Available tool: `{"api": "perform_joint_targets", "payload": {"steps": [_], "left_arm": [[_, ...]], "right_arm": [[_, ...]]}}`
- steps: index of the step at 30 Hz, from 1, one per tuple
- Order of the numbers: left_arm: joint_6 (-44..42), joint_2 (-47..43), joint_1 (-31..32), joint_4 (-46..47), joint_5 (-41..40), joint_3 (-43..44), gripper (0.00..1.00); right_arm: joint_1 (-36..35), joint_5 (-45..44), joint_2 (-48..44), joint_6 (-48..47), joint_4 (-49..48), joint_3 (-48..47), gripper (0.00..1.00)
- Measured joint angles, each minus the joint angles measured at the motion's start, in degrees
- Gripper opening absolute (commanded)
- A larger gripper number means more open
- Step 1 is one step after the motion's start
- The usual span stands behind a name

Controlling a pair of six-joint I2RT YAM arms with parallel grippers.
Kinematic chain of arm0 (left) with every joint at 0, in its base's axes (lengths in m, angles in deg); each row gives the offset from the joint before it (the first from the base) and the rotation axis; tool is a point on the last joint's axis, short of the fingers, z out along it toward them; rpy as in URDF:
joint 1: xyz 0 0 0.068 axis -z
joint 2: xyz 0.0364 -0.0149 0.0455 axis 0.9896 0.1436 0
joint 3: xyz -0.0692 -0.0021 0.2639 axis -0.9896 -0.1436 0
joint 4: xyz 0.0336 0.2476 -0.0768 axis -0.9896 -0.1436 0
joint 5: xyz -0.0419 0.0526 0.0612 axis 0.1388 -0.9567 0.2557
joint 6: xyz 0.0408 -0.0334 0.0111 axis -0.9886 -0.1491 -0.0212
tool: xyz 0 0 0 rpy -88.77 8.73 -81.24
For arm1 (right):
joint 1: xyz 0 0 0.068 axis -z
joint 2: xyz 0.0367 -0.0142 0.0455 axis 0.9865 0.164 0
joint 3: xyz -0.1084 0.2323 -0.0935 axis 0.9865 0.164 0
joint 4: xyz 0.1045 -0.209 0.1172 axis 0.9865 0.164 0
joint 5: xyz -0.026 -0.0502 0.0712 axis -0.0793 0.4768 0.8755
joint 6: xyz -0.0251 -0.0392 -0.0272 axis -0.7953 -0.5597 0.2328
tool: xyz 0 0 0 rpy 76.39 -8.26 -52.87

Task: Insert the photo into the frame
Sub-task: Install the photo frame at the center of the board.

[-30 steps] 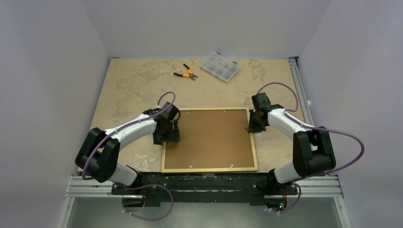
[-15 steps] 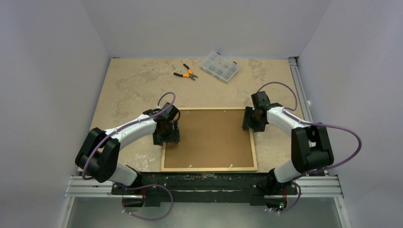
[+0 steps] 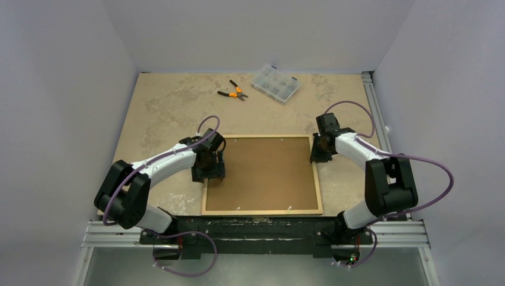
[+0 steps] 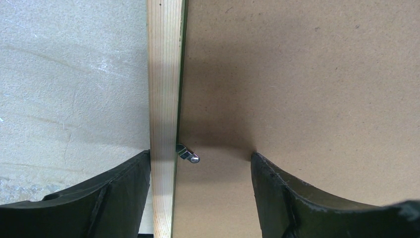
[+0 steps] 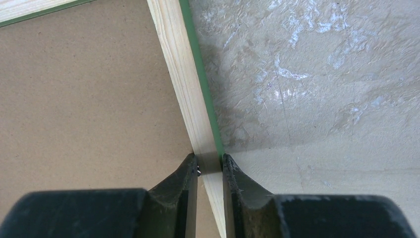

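Observation:
The frame (image 3: pixel 262 212) lies face down on the table, pale wood back up, with a brown fibreboard backing sheet (image 3: pixel 262 173) set in it. The photo is hidden. My left gripper (image 3: pixel 208 173) is open and straddles the left rail (image 4: pixel 163 74). A small metal tab (image 4: pixel 188 153) juts out between its fingers (image 4: pixel 124 188). My right gripper (image 5: pixel 209 161) is shut on the frame's right rail (image 5: pixel 179 74), one finger on the backing side and one on the green outer edge. In the top view it (image 3: pixel 316 156) sits near the far right corner.
Orange-handled pliers (image 3: pixel 233 92) and a clear plastic parts box (image 3: pixel 275 83) lie at the far side of the table. An aluminium rail (image 3: pixel 375 113) runs along the right edge. Grey walls close in on three sides.
The right gripper moved inward over the frame's right edge with wider jaws, then came back out and closed on the rail. The left arm has not moved.

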Motion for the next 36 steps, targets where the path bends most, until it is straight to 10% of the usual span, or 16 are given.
{"api": "perform_joint_targets", "payload": {"steps": [4, 8, 12, 36], "left_arm": [[0.00, 0.00, 0.00, -0.02, 0.00, 0.00, 0.70], [0.00, -0.02, 0.00, -0.02, 0.02, 0.00, 0.71], [-0.04, -0.48, -0.09, 0.07, 0.66, -0.17, 0.71], [-2.51, -0.02, -7.06, 2.75, 12.81, 2.73, 0.71]], "right_arm": [[0.00, 0.04, -0.02, 0.00, 0.02, 0.00, 0.00], [0.02, 0.52, -0.24, -0.02, 0.04, 0.00, 0.45], [-0.13, 3.10, -1.77, 0.46, 0.50, 0.00, 0.64], [-0.20, 9.75, -12.83, 4.04, -0.59, 8.50, 0.64]]}}
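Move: Between the right fingers sits the frame's right bar, its middle some 4 cm back of that hand; a metal clip lies 1 cm to the left against the inner finger. The brown backing board's middle is about 19 cm left and 4 cm back of the right hand. From the wide-open left hand, the left bar lies about 2 cm to its left, level fore and aft, with the left clip 1 cm left; both are about 1 cm lower. Letting go of the right bar, the right hand opens wide, rises about 3 cm while shifting left over the board, then draws back 4 cm past the clip and sinks slightly, rolling its outer finger lower over the bar's inner edge. The left hand, still open, lifts about 2 cm off its straddle of the left bar, then slides forward and left, tilting some 13 degrees, left finger low over that bar. ##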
